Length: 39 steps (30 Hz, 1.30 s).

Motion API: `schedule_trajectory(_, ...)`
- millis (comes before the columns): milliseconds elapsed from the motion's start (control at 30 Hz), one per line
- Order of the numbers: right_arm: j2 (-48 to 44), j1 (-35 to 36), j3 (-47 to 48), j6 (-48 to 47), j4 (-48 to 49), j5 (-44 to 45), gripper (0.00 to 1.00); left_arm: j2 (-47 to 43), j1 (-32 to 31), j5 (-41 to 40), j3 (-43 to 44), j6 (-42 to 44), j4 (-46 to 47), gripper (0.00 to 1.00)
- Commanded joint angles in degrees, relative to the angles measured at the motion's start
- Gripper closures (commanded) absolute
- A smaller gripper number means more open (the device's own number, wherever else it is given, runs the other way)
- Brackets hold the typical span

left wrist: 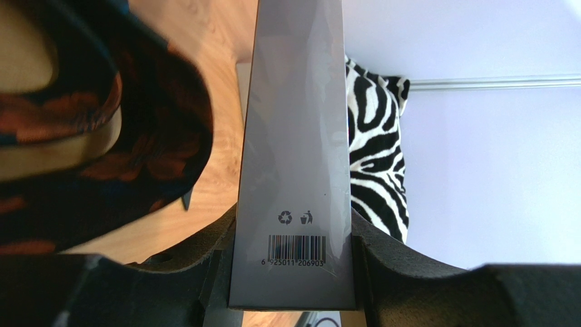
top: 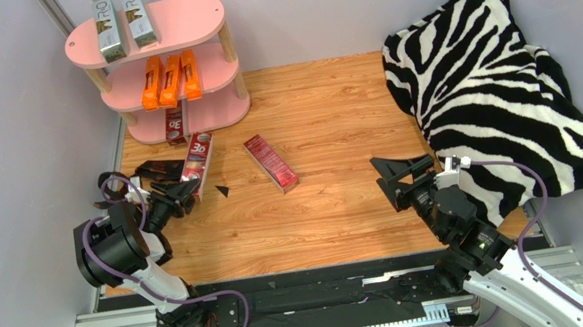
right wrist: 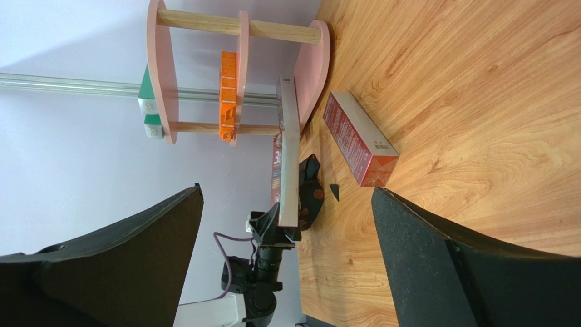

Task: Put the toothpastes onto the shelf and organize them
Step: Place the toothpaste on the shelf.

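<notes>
The pink shelf (top: 161, 39) stands at the table's back left. Two silver-grey toothpastes (top: 121, 22) lie on its top board, three orange ones (top: 167, 79) on the middle board, and one dark red one (top: 174, 126) on the bottom. My left gripper (top: 183, 191) is shut on another dark red toothpaste (top: 198, 155), which points toward the shelf just in front of it. Its grey barcode side (left wrist: 294, 170) fills the left wrist view between both fingers (left wrist: 204, 255). A third dark red carton (top: 270, 163) lies loose on the wood. My right gripper (top: 398, 175) hangs open and empty at the right.
A zebra-print cloth (top: 494, 87) covers the table's right side, close to my right arm. A black strap (top: 148, 170) lies beside my left gripper, and a small black scrap (top: 223, 190) is on the wood (top: 321, 106). Grey walls close in on both sides.
</notes>
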Motion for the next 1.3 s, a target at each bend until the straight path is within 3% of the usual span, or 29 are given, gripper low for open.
schedule_trajectory(0,-0.48,-0.2,-0.41,-0.78,2.07,1.27,0.01,-1.79,0.59,-0.85,3.94,-1.93,16.03,0.64)
schedule_trajectory(767,-1.01,-0.2,-2.34,0.45,3.21,0.21,0.01,4.63,1.65,-12.35,16.33,-10.72,16.12,0.63)
schedule_trajectory(1267,-4.43,-0.2,-2.16,-0.08,-0.66,0.22,0.0,11.39,1.65,-20.81,23.19,-9.68,12.26,0.65)
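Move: Ahead and to the left of the left hand, which holds one red toothpaste box by its near end, the free spot on the bottom shelf lies about 21 cm forward, 9 cm left and slightly lower. The red box already shelved is some 20 cm ahead and 2 cm left. The middle orange box stands about 22 cm ahead, 2 cm right and 14 cm higher, and the dark strap 3 cm ahead, 10 cm left and 4 cm below. From the right hand, the spot is roughly 30 cm forward, 58 cm left and 11 cm below. Carrying the red box steadily forward and left, about 11 cm and 10 cm, the left arm brings its far end towards the gap beside the shelved red box. The hand rises some 5 cm before starting to sink, and swings about 20 degrees counter-clockwise so the box points nearly straight into the shelf; the fingers keep their grip. ##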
